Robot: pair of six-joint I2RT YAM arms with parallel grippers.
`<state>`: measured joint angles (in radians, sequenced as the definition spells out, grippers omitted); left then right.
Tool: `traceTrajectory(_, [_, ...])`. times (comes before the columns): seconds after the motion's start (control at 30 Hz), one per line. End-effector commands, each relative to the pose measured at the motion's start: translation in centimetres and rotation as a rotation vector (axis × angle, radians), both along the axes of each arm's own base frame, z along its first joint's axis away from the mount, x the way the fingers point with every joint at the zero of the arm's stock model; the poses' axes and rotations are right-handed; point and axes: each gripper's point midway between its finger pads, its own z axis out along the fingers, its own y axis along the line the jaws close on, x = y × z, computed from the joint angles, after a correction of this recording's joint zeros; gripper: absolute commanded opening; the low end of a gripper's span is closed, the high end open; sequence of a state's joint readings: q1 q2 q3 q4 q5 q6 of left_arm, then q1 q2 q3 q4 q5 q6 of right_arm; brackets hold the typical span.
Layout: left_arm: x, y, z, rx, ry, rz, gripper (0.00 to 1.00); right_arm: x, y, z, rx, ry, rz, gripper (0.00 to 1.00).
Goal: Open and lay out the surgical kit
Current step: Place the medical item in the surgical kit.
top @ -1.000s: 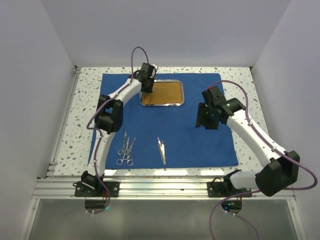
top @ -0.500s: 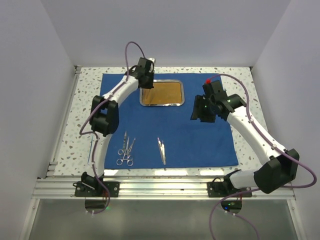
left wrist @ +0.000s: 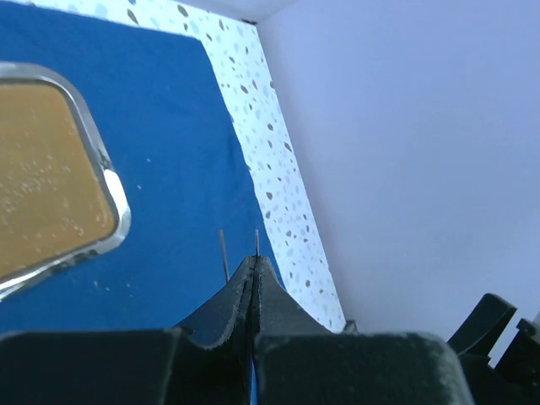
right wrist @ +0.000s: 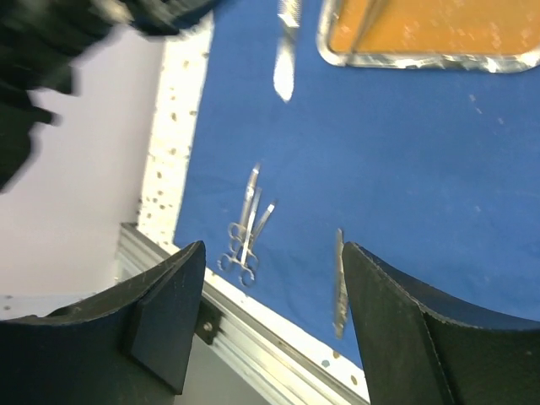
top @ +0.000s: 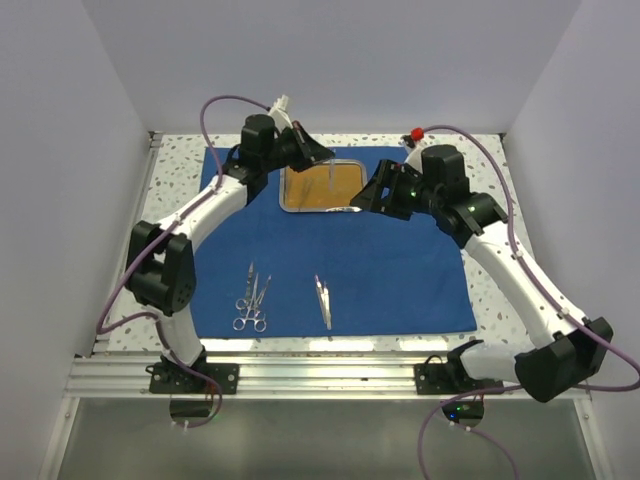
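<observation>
The royal-blue cloth (top: 400, 270) lies spread flat on the table. The steel tray (top: 285, 190) with its orange-brown inside sits at the cloth's far middle. Scissors and forceps (top: 251, 299) lie side by side at the near left, and tweezers (top: 322, 300) lie to their right. My left gripper (top: 316, 152) is shut on a slim silver instrument (top: 330, 173) that hangs over the tray; two thin tips stick out past the jaws (left wrist: 256, 241). My right gripper (top: 372, 196) is open and empty, just right of the tray's near right corner, above the cloth.
Speckled tabletop (top: 170, 230) borders the cloth on all sides. White walls close in on the left, back and right. An aluminium rail (top: 320, 375) runs along the near edge. The right wrist view shows scissors and forceps (right wrist: 245, 228), tweezers (right wrist: 339, 283) and the tray rim (right wrist: 422, 61).
My left arm has swung outward and its gripper has risen from the tray's left edge, with the slim instrument in it. My right gripper has moved up and left toward the tray.
</observation>
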<state>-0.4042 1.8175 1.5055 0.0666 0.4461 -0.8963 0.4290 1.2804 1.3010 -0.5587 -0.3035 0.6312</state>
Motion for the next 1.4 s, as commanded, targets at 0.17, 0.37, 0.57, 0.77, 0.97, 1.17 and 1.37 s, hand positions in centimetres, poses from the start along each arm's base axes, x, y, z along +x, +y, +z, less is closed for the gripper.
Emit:
traceTrajectory(0.17, [-5.2, -3.0, 5.1, -0.239, -0.015, -0.125, 0.00, -0.5, 0.9, 4.8, 0.135, -0.124, 0.031, 0.72])
traceTrajectory(0.37, [-7.5, -4.7, 7.6, -0.275, -0.035, -0.168, 0.00, -0.5, 0.6, 4.7, 0.141, -0.124, 0.009, 0.72])
traceTrajectory(0.57, [-9.3, -6.1, 9.1, -0.280, -0.046, -0.204, 0.00, 0.0, -0.6, 4.5, 0.080, -0.146, -0.041, 0.71])
traceTrajectory(0.77, [-11.4, -7.6, 9.2, -0.266, -0.046, -0.236, 0.00, 0.3, -1.1, 4.1, 0.052, -0.150, -0.067, 0.71])
traceTrajectory(0.97, [-12.7, -8.5, 10.0, -0.280, -0.055, -0.259, 0.00, 0.7, -1.5, 3.4, 0.014, -0.146, -0.083, 0.67])
traceTrajectory(1.17, [-12.9, -8.8, 10.2, -0.285, -0.055, -0.259, 0.00, 0.9, -1.7, 2.3, -0.013, -0.125, -0.090, 0.35])
traceTrajectory(1.37, [-12.7, -9.0, 10.5, -0.300, -0.059, -0.260, 0.00, 0.5, -2.3, 1.2, -0.056, -0.104, -0.093, 0.06])
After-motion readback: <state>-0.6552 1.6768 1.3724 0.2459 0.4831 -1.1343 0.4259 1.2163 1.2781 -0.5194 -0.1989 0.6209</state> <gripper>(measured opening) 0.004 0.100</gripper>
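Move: The left gripper already holds the slim medical item hanging from its tips. The open right gripper, where the item is to go, is about 14 cm back and 8 cm to the right, roughly level. From the right hand, the item's middle is about 14 cm ahead, 8 cm left and 5 cm below. The tray is 10 cm ahead of the left hand, 2 cm left and 25 cm down; the scalpel pair lies 12 cm back and 9 cm left of the right hand, 25 cm down. Bring the left gripper back about 12 cm and right some 9 cm, rising about 5 cm after a slight dip and turning about 15 degrees clockwise, to carry the hanging item in between the right fingers. Lift the right gripper about 3 cm early on, hold it wide open, then ease slightly right and close it late to pinch the item just below the left fingertips; keep the left grip shut. ##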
